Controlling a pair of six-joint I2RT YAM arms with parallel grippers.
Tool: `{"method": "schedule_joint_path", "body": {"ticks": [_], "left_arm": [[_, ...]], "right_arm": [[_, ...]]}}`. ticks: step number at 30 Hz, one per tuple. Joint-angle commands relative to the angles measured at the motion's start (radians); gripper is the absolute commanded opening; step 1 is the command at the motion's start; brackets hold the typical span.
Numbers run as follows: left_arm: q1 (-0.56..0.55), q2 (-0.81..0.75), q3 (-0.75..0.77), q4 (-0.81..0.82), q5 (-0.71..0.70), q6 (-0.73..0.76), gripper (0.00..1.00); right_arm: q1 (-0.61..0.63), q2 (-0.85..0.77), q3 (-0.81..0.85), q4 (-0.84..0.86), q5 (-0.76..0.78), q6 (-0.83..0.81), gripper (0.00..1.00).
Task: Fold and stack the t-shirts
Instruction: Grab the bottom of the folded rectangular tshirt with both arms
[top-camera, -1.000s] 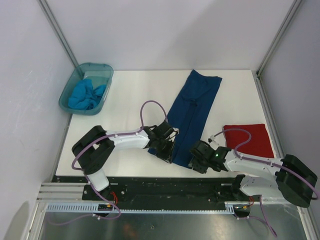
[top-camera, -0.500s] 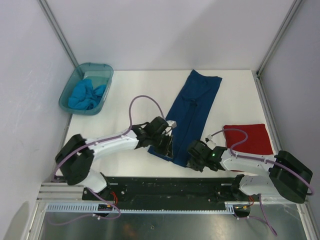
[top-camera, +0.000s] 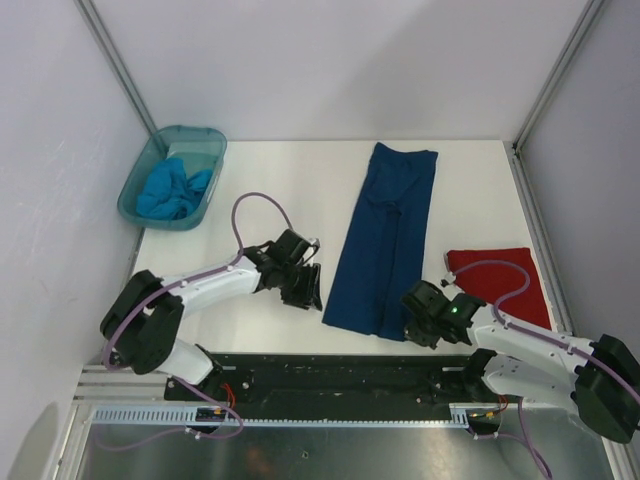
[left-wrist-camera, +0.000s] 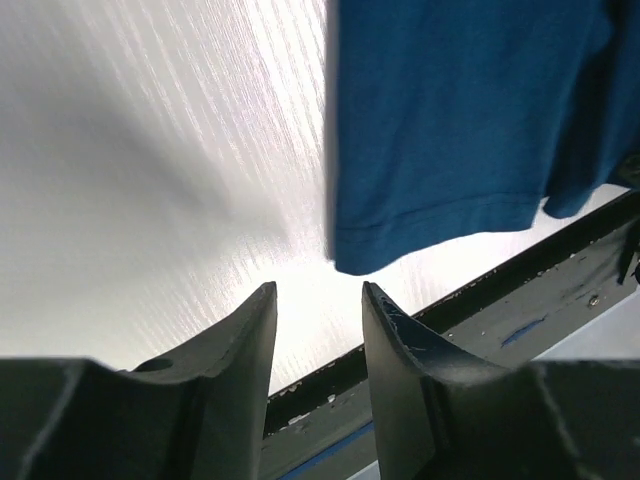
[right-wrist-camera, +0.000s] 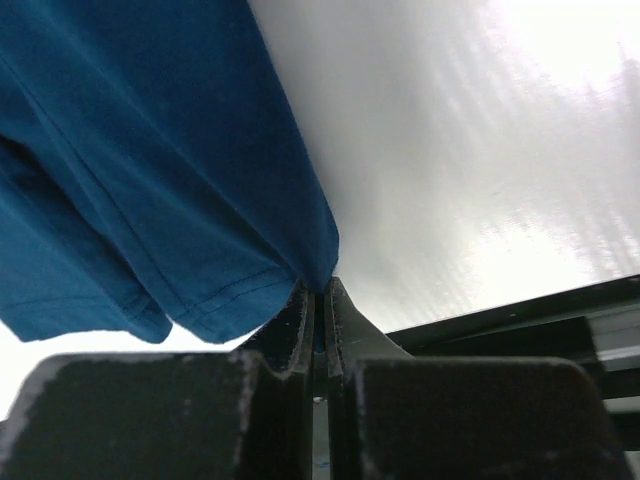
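The navy blue t-shirt (top-camera: 382, 240) lies as a long narrow strip down the middle of the white table (top-camera: 270, 190). My right gripper (top-camera: 412, 325) is shut on its near right corner, and the hem (right-wrist-camera: 240, 290) is pinched between the jaws of this gripper (right-wrist-camera: 319, 285). My left gripper (top-camera: 305, 290) stands open just left of the shirt's near left corner (left-wrist-camera: 350, 255). Nothing is between its fingers (left-wrist-camera: 250, 320). The red t-shirt (top-camera: 500, 275) lies folded at the right. The turquoise t-shirt (top-camera: 172, 188) is bunched up in the tub.
A translucent teal tub (top-camera: 205, 135) stands at the table's far left corner. A black rail (top-camera: 330, 370) runs along the near edge below both grippers. Metal frame posts and white walls close in the left, right and back sides.
My left gripper has opened, let go of the navy shirt's near edge and drawn back to the left. My right gripper has shut on the near right corner. The shirt's near end shifted right.
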Motion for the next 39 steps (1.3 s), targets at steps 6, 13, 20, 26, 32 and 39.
{"method": "schedule_joint_path", "body": {"ticks": [6, 13, 20, 26, 32, 39], "left_arm": [[-0.052, 0.067, 0.006, 0.035, 0.064, -0.007, 0.46], [-0.116, 0.111, 0.008, 0.074, 0.066, -0.053, 0.47], [-0.14, 0.162, 0.018, 0.104, 0.049, -0.072, 0.47], [-0.147, 0.173, 0.018, 0.111, 0.024, -0.084, 0.44], [-0.148, 0.125, 0.007, 0.094, -0.017, -0.08, 0.44], [-0.148, 0.138, 0.019, 0.054, -0.096, -0.064, 0.46]], "right_arm": [[-0.028, -0.017, -0.033, -0.042, -0.016, -0.07, 0.0], [-0.03, 0.002, -0.033, -0.008, -0.035, -0.082, 0.0], [-0.031, 0.009, -0.033, 0.004, -0.047, -0.089, 0.0], [-0.031, 0.003, -0.033, 0.002, -0.051, -0.095, 0.0], [-0.036, -0.012, -0.033, -0.011, -0.055, -0.104, 0.0], [-0.049, -0.036, -0.033, -0.029, -0.056, -0.117, 0.0]]}}
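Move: The bottom left corner of the folded blue t-shirt lies about 3 cm back, 3 cm to the right and 4 cm below the left hand. The table's near edge is straight back some 10 cm. The right gripper, pinching the shirt's other bottom corner, stands about 24 cm to the left hand's right and 7 cm back. From the right hand, the left corner lies some 22 cm to the left and 3 cm ahead. The right fingers keep their pinch on the t-shirt's bottom right corner, that hand all but still, while the left hand comes to straddle the free corner. It travels back, right and down, about 3 cm each way, turning slightly clockwise with the fingers still part-open, then settles with the corner between the tips, the outer fingertip close against the cloth's left edge. ##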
